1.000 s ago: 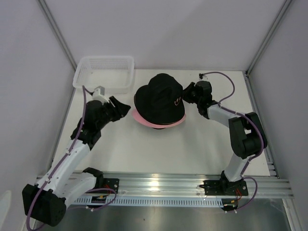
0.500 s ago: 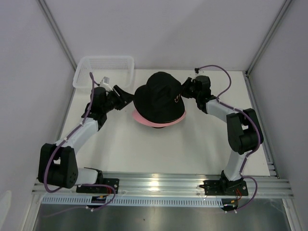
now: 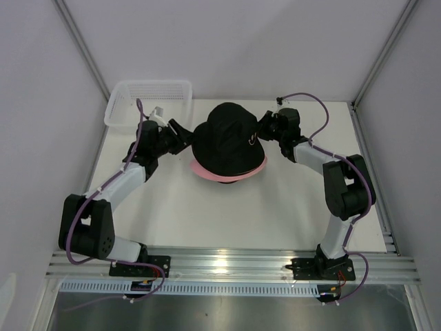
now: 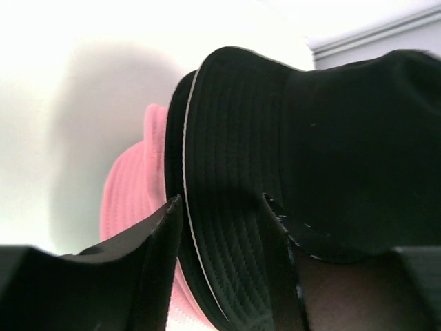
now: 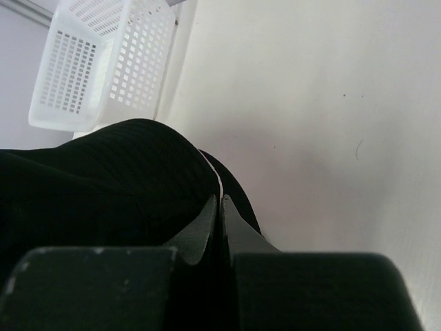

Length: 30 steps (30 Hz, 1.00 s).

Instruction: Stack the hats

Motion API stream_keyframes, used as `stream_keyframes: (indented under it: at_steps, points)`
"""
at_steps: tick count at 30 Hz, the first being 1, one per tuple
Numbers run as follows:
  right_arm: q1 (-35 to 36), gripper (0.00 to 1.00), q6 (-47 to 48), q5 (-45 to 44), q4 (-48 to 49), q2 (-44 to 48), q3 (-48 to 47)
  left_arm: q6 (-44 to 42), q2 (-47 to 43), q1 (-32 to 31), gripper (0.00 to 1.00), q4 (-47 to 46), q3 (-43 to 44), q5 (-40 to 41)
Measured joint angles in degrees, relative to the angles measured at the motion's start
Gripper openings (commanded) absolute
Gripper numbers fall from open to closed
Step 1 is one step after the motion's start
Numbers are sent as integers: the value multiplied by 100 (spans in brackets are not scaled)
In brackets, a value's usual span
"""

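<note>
A black hat (image 3: 227, 138) with a small light mark sits on a pink hat (image 3: 227, 176) mid-table. My left gripper (image 3: 185, 135) is at the stack's left side. In the left wrist view it (image 4: 220, 200) stands open, with the black hat's brim (image 4: 227, 172) lying between its fingers and the pink hat (image 4: 131, 200) just outside the left finger. My right gripper (image 3: 262, 133) is at the hat's right edge. Seen from the right wrist, that gripper (image 5: 220, 198) is shut on the thin edge of the black hat (image 5: 103, 179).
A white mesh basket (image 3: 148, 96) stands at the back left corner, also seen in the right wrist view as the basket (image 5: 103, 62). Bare white table (image 3: 275, 207) lies in front of the stack. Frame posts rise at both back corners.
My left arm swung in from the lower left and brought its open gripper onto the black hat's left brim. The right gripper stayed shut and shifted slightly back.
</note>
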<state>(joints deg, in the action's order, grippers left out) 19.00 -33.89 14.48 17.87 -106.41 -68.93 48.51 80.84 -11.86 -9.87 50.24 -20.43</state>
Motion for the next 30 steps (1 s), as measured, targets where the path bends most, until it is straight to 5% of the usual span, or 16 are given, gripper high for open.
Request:
stream_keyframes:
  at_steps: [3,4,6,17,30]
  points:
    - [7,0,2,0,2,0,-15,-162,63,-138,35,293,133,275]
    - [4,0,2,0,2,0,-15,-190,85,-170,18,367,177,345]
    - [7,0,4,0,-2,0,-15,-236,133,-197,1,461,219,455]
    - [66,0,50,-164,-24,2,-2,-400,234,-568,1,756,216,1115]
    - [219,2,63,-675,96,153,439,-404,151,-1493,1,1276,-960,2494]
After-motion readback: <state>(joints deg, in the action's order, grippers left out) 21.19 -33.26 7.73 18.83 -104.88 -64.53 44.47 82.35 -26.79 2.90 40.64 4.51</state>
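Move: The black hat's middle lies about 11 cm to the left hand's right, 2 cm back and 3 cm below, with its left brim between the open fingers. The pink hat beneath it is some 11 cm right, 6 back and 7 below; the empty basket is 12 ahead, 15 left and 15 below. From the right hand, already shut on the right brim, the black hat lies 11 cm left, 4 back and 1 higher. Left fingers shut at the black brim, then sink some 13 cm and back 7, ending empty beside the pink brim. ##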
